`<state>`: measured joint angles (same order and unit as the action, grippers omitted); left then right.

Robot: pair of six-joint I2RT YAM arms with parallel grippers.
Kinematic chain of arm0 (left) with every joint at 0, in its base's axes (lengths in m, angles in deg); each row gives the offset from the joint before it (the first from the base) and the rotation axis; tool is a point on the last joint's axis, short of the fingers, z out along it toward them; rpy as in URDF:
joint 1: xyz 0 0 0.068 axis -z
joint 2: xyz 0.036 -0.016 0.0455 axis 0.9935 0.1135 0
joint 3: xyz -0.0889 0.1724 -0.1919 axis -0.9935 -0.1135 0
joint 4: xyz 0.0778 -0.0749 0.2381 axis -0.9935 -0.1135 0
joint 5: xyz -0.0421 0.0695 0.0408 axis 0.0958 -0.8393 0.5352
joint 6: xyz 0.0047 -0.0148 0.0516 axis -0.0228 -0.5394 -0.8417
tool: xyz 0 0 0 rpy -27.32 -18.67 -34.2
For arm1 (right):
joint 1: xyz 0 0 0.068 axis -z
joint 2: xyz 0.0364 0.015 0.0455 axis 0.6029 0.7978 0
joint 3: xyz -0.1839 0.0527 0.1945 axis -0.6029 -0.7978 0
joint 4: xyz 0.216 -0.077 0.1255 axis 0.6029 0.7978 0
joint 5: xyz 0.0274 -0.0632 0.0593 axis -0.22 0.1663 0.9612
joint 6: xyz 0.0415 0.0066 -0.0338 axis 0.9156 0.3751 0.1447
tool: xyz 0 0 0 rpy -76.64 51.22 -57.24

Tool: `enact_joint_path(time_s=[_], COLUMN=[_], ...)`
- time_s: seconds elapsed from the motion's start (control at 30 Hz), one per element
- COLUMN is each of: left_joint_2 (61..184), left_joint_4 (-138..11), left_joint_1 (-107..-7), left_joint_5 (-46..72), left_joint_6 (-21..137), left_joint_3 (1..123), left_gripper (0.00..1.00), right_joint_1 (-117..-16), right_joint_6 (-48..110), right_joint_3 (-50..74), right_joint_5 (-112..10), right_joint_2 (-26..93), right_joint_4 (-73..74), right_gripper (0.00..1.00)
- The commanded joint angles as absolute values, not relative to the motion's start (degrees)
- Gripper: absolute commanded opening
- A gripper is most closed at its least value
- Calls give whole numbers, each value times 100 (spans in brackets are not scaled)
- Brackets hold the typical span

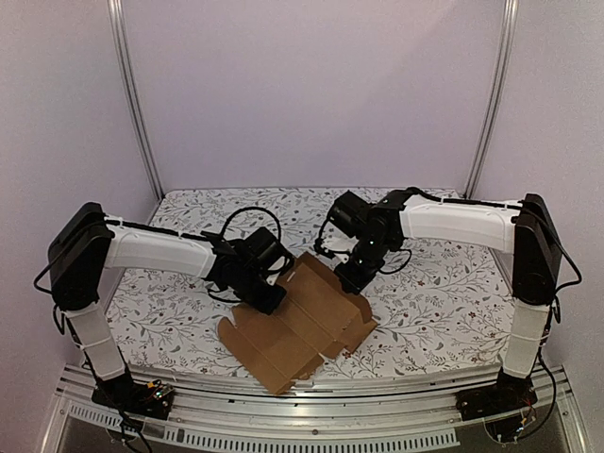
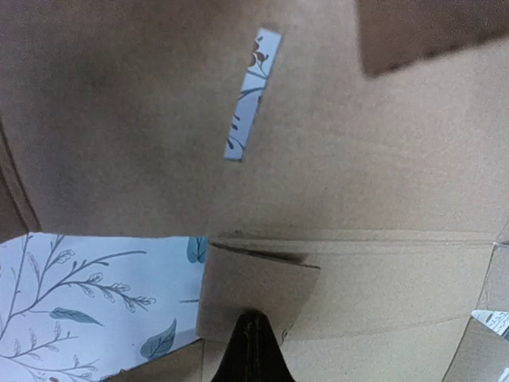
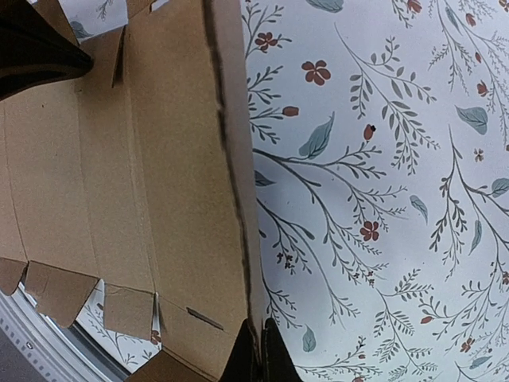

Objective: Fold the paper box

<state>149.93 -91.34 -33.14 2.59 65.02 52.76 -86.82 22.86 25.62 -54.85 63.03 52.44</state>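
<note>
The paper box [image 1: 297,326] is a flat brown die-cut cardboard sheet with creases and flaps, lying near the table's front edge. My left gripper [image 1: 271,294] rests on its far left part. In the left wrist view this gripper [image 2: 253,338] is shut, its tips pressed against a small raised flap [image 2: 258,278] that faces the camera; the panel [image 2: 358,159] fills the view behind it. My right gripper [image 1: 354,278] is at the sheet's far right edge. In the right wrist view it [image 3: 260,354] is shut on a raised side strip [image 3: 231,159] of the paper box, the cardboard passing between its fingers.
A floral tablecloth [image 1: 434,293] covers the table. An aluminium rail [image 1: 377,385] runs along the near edge, just beyond the sheet's front corner. White walls and two metal posts close off the back. The left arm's dark gripper [image 3: 32,48] shows across the sheet.
</note>
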Motion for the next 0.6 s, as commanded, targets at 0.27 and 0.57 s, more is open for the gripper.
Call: enact_joint_path(time_s=[0.27, 0.57], left_joint_2=[14191, 13051], left_joint_4=[-9152, -9211], left_joint_1=[-3181, -3261], left_joint_5=[10, -53], left_joint_6=[6477, 6171], left_joint_3=[5301, 5450], left_gripper=[0, 0], right_joint_1=[-8699, -8935], right_joint_6=[2254, 1713], right_joint_3=[2469, 2469], right_joint_5=[-5668, -6927], right_joint_2=[6276, 6199], right_joint_4=[5046, 5007], right_gripper=[0, 0])
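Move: Right under the left hand's shut fingertips, about 1 cm below the hand point, lies the small end flap. From this hand the slot is some 7 cm right and 5 cm ahead, and the wide middle panel centres about 11 cm right and 2 cm back. The right hand already pinches the raised side wall, whose middle is roughly 5 cm ahead and 5 cm left of that hand; the small flap lies about 17 cm to its left. Lifting almost straight up after a last tiny dip, the left hand takes its shut fingertips off the small flap and clears the cardboard by about 10 cm, speeding up as it goes and tilting some 15 degrees so the fingers swing outward, forward and to the left. The right hand keeps its pinch on the raised wall, easing forward only about a centimetre with a slight wrist tilt. ##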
